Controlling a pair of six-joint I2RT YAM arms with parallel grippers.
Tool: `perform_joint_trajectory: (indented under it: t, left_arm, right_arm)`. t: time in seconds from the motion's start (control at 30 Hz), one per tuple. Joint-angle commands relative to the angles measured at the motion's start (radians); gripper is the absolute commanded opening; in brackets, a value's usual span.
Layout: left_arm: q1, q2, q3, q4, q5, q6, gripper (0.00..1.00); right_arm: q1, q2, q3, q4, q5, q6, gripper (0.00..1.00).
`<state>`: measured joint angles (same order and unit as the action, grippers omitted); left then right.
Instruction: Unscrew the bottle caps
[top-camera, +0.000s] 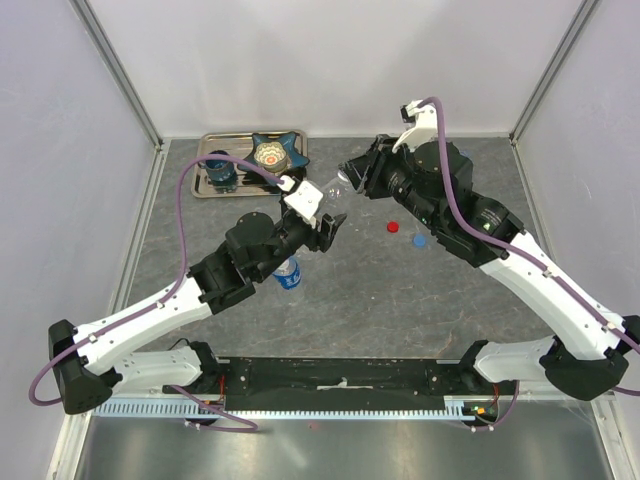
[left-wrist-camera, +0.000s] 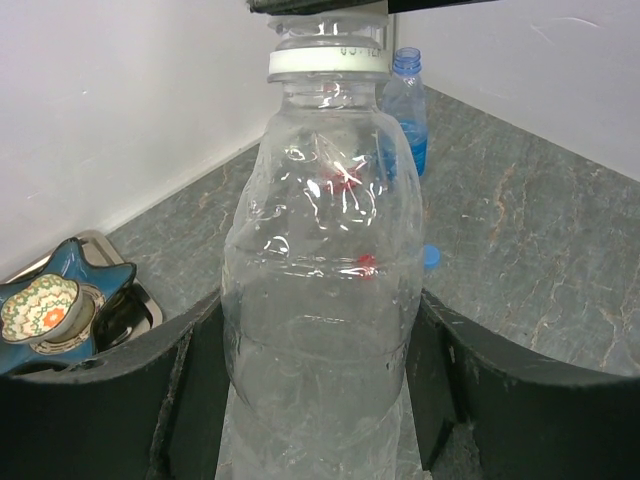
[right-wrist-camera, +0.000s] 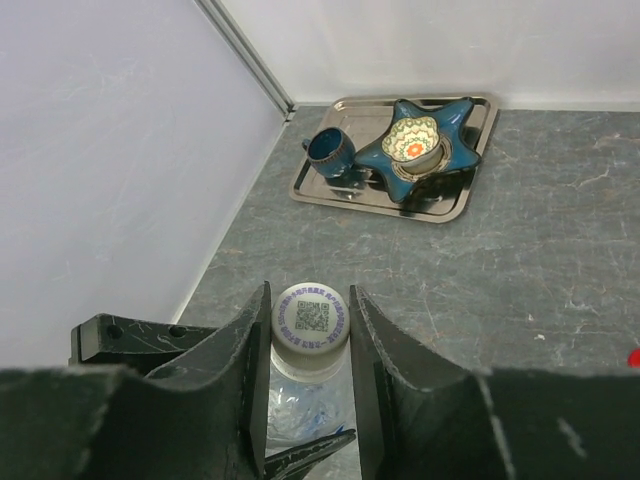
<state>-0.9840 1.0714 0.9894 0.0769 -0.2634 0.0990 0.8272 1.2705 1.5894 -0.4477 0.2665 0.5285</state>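
A clear plastic bottle (top-camera: 335, 196) hangs tilted above the table between both arms. My left gripper (top-camera: 325, 228) is shut on its body, the dark fingers (left-wrist-camera: 190, 400) pressing both sides of the bottle (left-wrist-camera: 320, 300). My right gripper (top-camera: 352, 178) is shut on its white cap (right-wrist-camera: 311, 318), which carries a printed code and sits squeezed between the two fingers. A red cap (top-camera: 393, 226) and a blue cap (top-camera: 419, 239) lie loose on the table. A blue-labelled bottle (top-camera: 288, 272) stands under my left arm. A blue-tinted bottle (left-wrist-camera: 405, 100) stands farther back.
A metal tray (top-camera: 205, 188) at the back left holds a dark blue mug (top-camera: 222, 170) and a blue star-shaped dish (top-camera: 276, 152). White walls enclose the table on the left, back and right.
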Motion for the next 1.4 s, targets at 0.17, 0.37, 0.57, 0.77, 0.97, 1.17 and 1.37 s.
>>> perform_joint_trajectory:
  t: [0.17, 0.37, 0.57, 0.77, 0.97, 1.17, 1.37]
  left_arm:
    - [-0.007, -0.014, 0.018, 0.058, -0.010, 0.041, 0.52]
    - [0.050, -0.053, 0.093, -0.032, 0.542, 0.007, 0.57]
    - [0.280, -0.001, 0.152, 0.111, 1.319, -0.428, 0.57]
    - [0.344, 0.067, 0.143, 0.440, 1.596, -0.755, 0.57]
    - [0.349, 0.111, 0.141, 0.655, 1.678, -0.933, 0.57]
    - [0.349, 0.139, 0.135, 0.780, 1.710, -1.053, 0.58]
    - [0.349, 0.180, 0.126, 0.951, 1.722, -1.182, 0.58]
  right_arm:
    - [0.000, 0.010, 0.009, -0.014, -0.128, -0.045, 0.00]
    - [-0.003, -0.002, 0.041, -0.057, -0.384, -0.213, 0.00]
    - [-0.039, -0.046, 0.061, -0.077, -0.688, -0.321, 0.00]
    - [-0.040, -0.163, -0.002, 0.001, -0.933, -0.392, 0.00]
    - [-0.040, -0.201, -0.043, 0.021, -1.096, -0.426, 0.00]
    - [-0.040, -0.201, -0.043, 0.020, -1.254, -0.456, 0.00]
    - [-0.040, -0.214, -0.066, 0.023, -1.351, -0.490, 0.00]
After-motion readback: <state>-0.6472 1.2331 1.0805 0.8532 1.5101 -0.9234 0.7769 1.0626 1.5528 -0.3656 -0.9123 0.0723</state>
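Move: The left hand holds the clear bottle round its body, and its white cap is about 9 cm above that hand, some 3 cm ahead and 4 cm to the right. That cap is already between the right hand's fingers. The blue-labelled bottle stands about 11 cm left, 5 cm back and 25 cm below the left hand. On the table about 40 cm below the right hand, the red cap is 9 cm ahead and 10 cm right, the blue cap 5 cm ahead and 16 cm right. Back towards the robot's own base both hands swing together, some 17 cm for the left and 20 cm for the right, rising about 6 cm. The left hand yaws about 80 degrees clockwise to point right and back; the right turns counter-clockwise about 60 degrees until it points left, nearly level. Both grips are kept, the left's on the bottle body, the right's on the white cap. ##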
